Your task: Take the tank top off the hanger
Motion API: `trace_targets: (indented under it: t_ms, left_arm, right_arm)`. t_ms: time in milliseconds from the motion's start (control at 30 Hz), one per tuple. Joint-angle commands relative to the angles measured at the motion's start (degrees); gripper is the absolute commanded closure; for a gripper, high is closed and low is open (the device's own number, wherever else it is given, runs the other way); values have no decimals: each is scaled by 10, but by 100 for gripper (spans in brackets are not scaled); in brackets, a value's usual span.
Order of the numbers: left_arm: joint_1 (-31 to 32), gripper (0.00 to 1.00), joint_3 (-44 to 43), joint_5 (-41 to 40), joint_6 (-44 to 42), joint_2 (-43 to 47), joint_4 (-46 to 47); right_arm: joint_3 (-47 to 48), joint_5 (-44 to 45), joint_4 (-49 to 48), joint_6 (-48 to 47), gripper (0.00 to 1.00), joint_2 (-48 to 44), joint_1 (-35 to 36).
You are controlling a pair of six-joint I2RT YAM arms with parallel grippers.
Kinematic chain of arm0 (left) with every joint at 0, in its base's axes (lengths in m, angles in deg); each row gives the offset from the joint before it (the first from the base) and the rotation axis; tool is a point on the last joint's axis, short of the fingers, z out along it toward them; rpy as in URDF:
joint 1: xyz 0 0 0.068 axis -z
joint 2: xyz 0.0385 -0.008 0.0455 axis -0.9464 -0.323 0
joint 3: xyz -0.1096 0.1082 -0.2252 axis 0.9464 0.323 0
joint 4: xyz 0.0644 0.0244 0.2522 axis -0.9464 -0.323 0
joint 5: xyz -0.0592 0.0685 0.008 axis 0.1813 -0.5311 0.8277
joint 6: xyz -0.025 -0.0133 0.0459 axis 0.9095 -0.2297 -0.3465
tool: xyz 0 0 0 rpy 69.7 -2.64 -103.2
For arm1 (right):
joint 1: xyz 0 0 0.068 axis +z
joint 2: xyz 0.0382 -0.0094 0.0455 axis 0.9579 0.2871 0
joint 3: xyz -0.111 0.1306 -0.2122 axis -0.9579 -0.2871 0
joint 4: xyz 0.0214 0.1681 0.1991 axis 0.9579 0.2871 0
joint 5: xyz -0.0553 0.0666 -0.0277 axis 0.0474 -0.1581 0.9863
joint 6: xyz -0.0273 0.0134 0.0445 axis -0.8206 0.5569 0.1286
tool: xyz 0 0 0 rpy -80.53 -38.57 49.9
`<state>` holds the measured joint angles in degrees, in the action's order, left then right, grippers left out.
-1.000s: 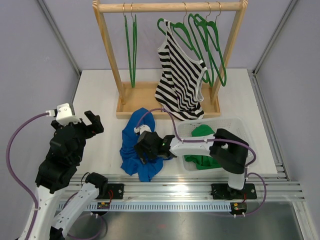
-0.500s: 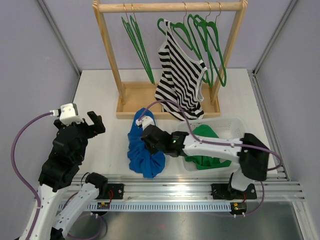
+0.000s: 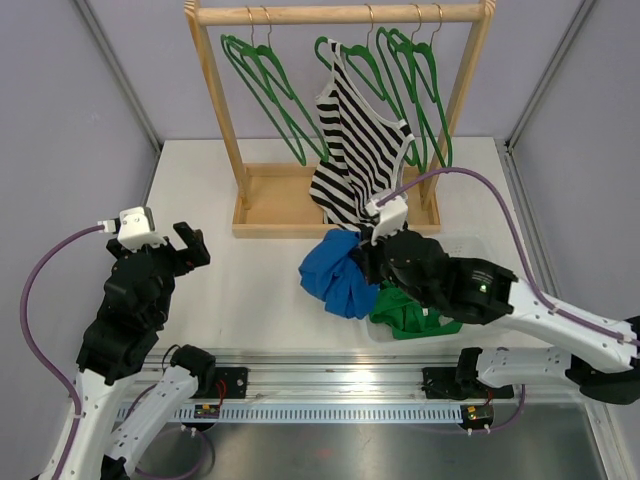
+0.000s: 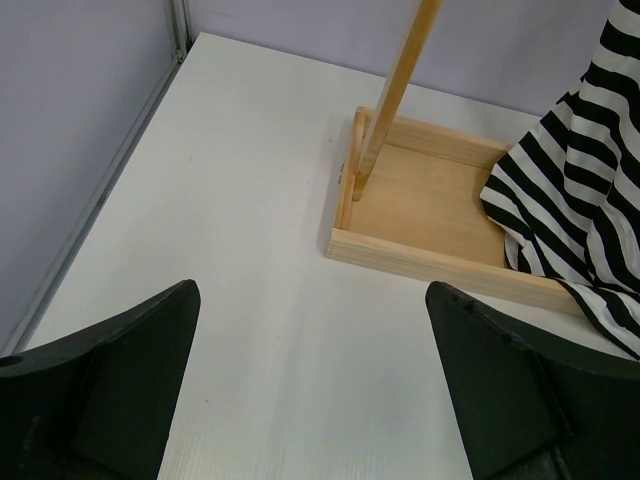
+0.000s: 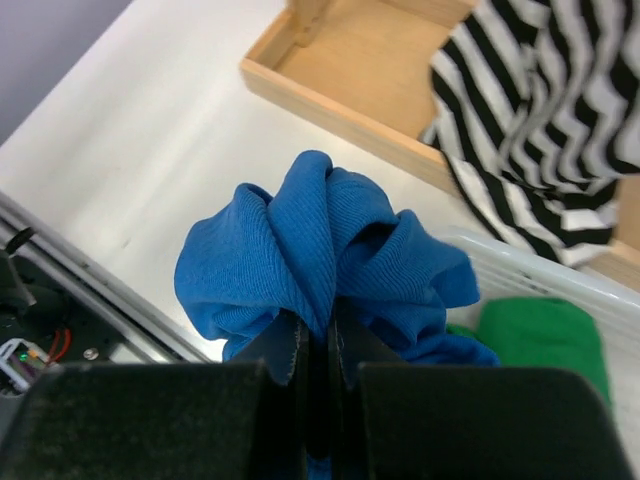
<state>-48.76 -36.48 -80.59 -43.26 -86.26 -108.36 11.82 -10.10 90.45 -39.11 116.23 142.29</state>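
Observation:
A black-and-white striped tank top (image 3: 355, 150) hangs from a green hanger (image 3: 345, 55) on the wooden rack (image 3: 340, 14); its hem shows in the left wrist view (image 4: 580, 200) and the right wrist view (image 5: 540, 110). My right gripper (image 3: 372, 258) is shut on a bunched blue garment (image 3: 335, 270), held off the table by the basket's left edge. In the right wrist view the gripper (image 5: 320, 335) pinches a fold of the blue cloth (image 5: 320, 240). My left gripper (image 3: 185, 245) hovers open over the table's left side, nothing between its fingers (image 4: 120, 370).
A white basket (image 3: 470, 250) at the front right holds a green garment (image 3: 405, 310). Bare green hangers hang at the rack's left (image 3: 265, 90) and right (image 3: 420, 80). The rack's wooden base tray (image 3: 270, 215) sits mid-table.
My right gripper shut on the blue garment, lifted it off the table and carried it right toward the basket. The bare left hangers swung. The left arm barely moved.

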Motion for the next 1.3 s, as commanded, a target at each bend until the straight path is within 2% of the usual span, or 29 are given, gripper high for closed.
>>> trace_targets:
  t_ms: [0, 200, 333, 567, 667, 733, 800, 867, 933, 1033, 1067, 1100, 1167, 1233, 1267]
  left_arm:
    - [-2, 1, 5, -5, -1, 5, 36]
    - [-5, 1, 5, 3, 0, 1, 36]
    - [-8, 1, 3, 6, 1, -2, 36]
    - [-10, 1, -7, 14, 13, -7, 29]
    - [-10, 1, -37, 36, 29, -18, 13]
    - [-9, 1, -59, 55, 38, -30, -2]
    - [-10, 1, -85, 78, 47, -36, -9]
    - [-10, 1, -99, 98, 52, -41, -14]
    - [-10, 1, -119, 113, 58, -44, -14]
    - [-9, 1, -165, 159, 69, -59, -18]
    - [-9, 1, -176, 173, 74, -65, -17]
    - [-9, 1, -202, 204, 78, -78, -15]
    - [-9, 1, -225, 245, 87, -94, -6]
    - [-9, 1, -257, 264, 95, -124, -3]
    - [-9, 1, -266, 279, 102, -134, 0]
  right_arm:
    - [46, 97, 79, 5, 100, -53, 3]
    - [79, 209, 209, 52, 100, -104, 3]
    - [102, 302, 339, 127, 100, -106, 2]
    - [61, 345, 474, 280, 100, -84, -1]
    - [5, 310, 439, 297, 100, -62, -19]
    - [-31, 259, 363, 265, 100, -52, -37]
    - [-91, 215, 300, 221, 100, -37, -87]
    - [-147, 148, 221, 204, 100, -27, -161]
    - [-178, 88, 162, 196, 100, -23, -201]
    - [-222, 26, 110, 199, 91, -13, -239]
    - [-228, 18, 108, 204, 68, -2, -244]
    - [-227, 21, 116, 216, 55, 4, -246]
    - [-206, 38, 145, 238, 37, 5, -247]
    - [-175, 70, 188, 242, 30, -23, -246]
    - [-164, 79, 200, 239, 17, -37, -246]
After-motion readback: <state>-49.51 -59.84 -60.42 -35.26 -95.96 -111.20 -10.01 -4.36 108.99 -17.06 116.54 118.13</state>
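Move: The basket, where the blue tank top in the right gripper is to go, has its middle about 19 cm to that hand's right, 3 cm ahead and 28 cm below. The green tank top lies in it, some 18 cm right, 1 cm ahead and 28 cm below the hand. The striped tank top hangs about 30 cm ahead, 5 cm right and 8 cm lower. From the left hand the basket is about 45 cm right, level in reach and 28 cm below. Carry the blue tank top about 18 cm right, rising slightly, until it is over the basket, then sink the right gripper to nearly 20 cm below its starting height. Meanwhile swing the wrist some 40 degrees clockwise and tip the fingers down, opening them at the bottom to let go. Late in this, raise the open left gripper about 12 cm and shift it right, turning it clockwise. ##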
